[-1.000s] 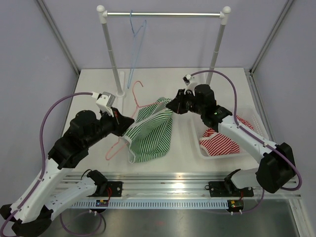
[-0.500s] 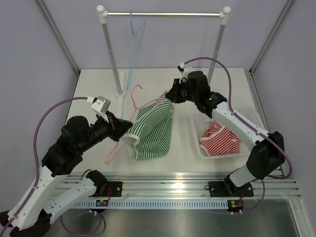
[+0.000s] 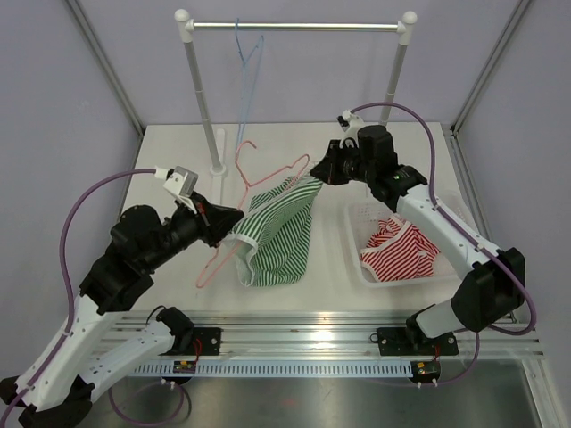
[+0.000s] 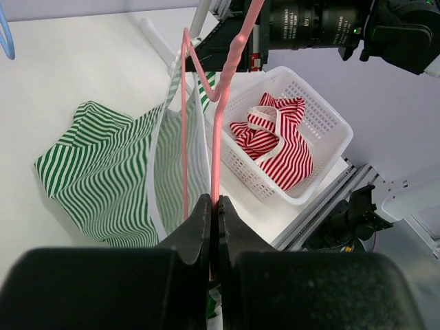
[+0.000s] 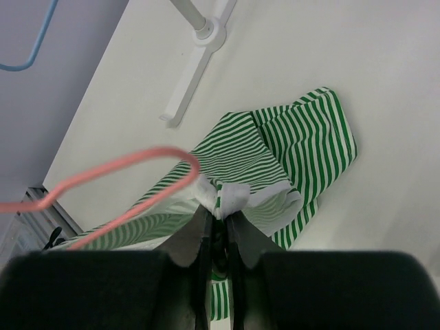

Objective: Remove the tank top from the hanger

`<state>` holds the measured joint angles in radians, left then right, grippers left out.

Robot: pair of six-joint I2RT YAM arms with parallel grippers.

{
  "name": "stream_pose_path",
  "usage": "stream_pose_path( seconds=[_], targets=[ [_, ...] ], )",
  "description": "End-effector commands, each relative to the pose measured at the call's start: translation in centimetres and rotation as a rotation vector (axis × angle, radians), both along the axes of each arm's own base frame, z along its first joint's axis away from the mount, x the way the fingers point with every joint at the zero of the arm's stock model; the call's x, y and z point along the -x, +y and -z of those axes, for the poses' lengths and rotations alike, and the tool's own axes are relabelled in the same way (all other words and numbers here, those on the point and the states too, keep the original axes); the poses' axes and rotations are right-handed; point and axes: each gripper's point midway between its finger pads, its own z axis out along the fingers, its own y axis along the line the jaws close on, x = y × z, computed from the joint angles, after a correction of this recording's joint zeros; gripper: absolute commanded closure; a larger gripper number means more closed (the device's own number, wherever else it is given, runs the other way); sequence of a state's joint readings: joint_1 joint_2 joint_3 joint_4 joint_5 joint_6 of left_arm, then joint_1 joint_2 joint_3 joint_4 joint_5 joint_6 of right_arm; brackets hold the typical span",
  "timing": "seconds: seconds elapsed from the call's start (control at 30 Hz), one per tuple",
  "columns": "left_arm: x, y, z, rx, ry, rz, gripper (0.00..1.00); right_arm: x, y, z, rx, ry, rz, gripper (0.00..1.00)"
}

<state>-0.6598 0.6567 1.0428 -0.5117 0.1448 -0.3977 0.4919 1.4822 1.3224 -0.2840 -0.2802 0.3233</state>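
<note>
The tank top (image 3: pixel 281 236) is green-and-white striped with white trim and hangs stretched between my two grippers above the table. My left gripper (image 3: pixel 234 218) is shut on the wire of the pink hanger (image 3: pixel 252 189); in the left wrist view the jaws (image 4: pixel 214 205) pinch that hanger (image 4: pixel 217 130), with the tank top (image 4: pixel 96 172) draped to the left. My right gripper (image 3: pixel 318 176) is shut on a bunched white-edged strap. In the right wrist view, my gripper (image 5: pixel 220 210) holds the strap just below the pink hanger's (image 5: pixel 117 166) bare curved end. The tank top (image 5: pixel 302 130) trails onto the table.
A white basket (image 3: pixel 355 245) at the right holds a red-and-white striped garment (image 3: pixel 397 254). Behind stands a clothes rack (image 3: pixel 294 27) with a blue hanger (image 3: pixel 245 67) on it, its foot (image 5: pixel 199 41) near the tank top. Purple walls close the sides.
My right gripper has drawn the strap to the right, and the hanger's curved shoulder end now shows bare beside it. My left gripper moved slightly right with the hanger.
</note>
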Motion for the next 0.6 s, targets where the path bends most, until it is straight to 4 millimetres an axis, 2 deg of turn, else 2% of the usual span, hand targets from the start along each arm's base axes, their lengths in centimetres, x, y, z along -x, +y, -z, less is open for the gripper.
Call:
stream_pose_path(
  seconds=[0.0, 0.07, 0.1, 0.17, 0.27, 0.3, 0.33, 0.37, 0.43, 0.5, 0.53, 0.57],
  targets=[
    [0.3, 0.4, -5.4, 0.145, -0.143, -0.015, 1.00, -0.4, -2.2, -1.0, -0.031, -0.017, 0.052, 0.99],
    [0.7, -0.2, -5.6, 0.182, -0.150, 0.017, 1.00, 0.1, -1.1, -1.7, -0.101, -0.020, 0.002, 0.99],
    [0.8, -0.5, -6.8, 0.226, -0.178, 0.034, 1.00, 1.4, 0.1, -1.7, -0.158, 0.021, -0.068, 0.99],
    [1.3, -1.3, -7.7, 0.265, -0.206, 0.087, 1.00, 2.1, 1.3, -2.2, -0.228, 0.037, -0.133, 0.99],
    [0.8, -2.2, -9.3, 0.340, -0.261, 0.115, 1.00, 4.3, 2.8, -3.6, -0.338, 0.081, -0.262, 0.99],
    [0.7, -2.3, -10.3, 0.374, -0.301, 0.115, 1.00, 4.7, 3.0, -4.4, -0.375, 0.083, -0.273, 0.99],
    [0.1, -2.7, -10.3, 0.379, -0.302, 0.113, 1.00, 5.4, 3.0, -5.3, -0.397, 0.073, -0.293, 1.00],
    [0.0, -2.7, -11.5, 0.412, -0.347, 0.112, 1.00, 6.3, 3.1, -5.9, -0.430, 0.077, -0.326, 1.00],
    [-1.1, -3.3, -11.7, 0.414, -0.377, 0.103, 1.00, 7.9, 3.1, -7.5, -0.454, 0.046, -0.365, 1.00],
    [-1.8, -3.3, -13.0, 0.433, -0.437, 0.069, 1.00, 9.4, 3.4, -8.0, -0.450, 0.034, -0.389, 1.00],
    [-2.0, -3.7, -13.3, 0.416, -0.478, 0.069, 1.00, 10.4, 3.3, -9.1, -0.455, 0.004, -0.403, 1.00],
    [-3.0, -4.3, -13.0, 0.402, -0.488, 0.047, 1.00, 11.2, 3.4, -9.1, -0.448, 0.004, -0.411, 1.00]
  ],
)
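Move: The green striped tank top is draped between the hands. Its middle is about 9 cm ahead of the left hand, 6 cm to its right and 17 cm below; from the right hand, some 10 cm back, 9 cm left and 7 cm below. The pink hanger's free end sits roughly 2 cm behind, 2 cm left and 5 cm above the right hand. The basket lies around 21 cm right of that hand, 3 cm nearer and 20 cm lower. The pink hanger, still pinched in the left hand, goes up about 8 cm, then also right and a little forward, its fingertips tilting up some 20 degrees so the free end swings up and away from the right gripper. The right hand keeps its pinch on the tank top's white-trimmed edge and draws it back about 7 cm, slightly left and late upward, its wrist turning counter-clockwise and rolling. ##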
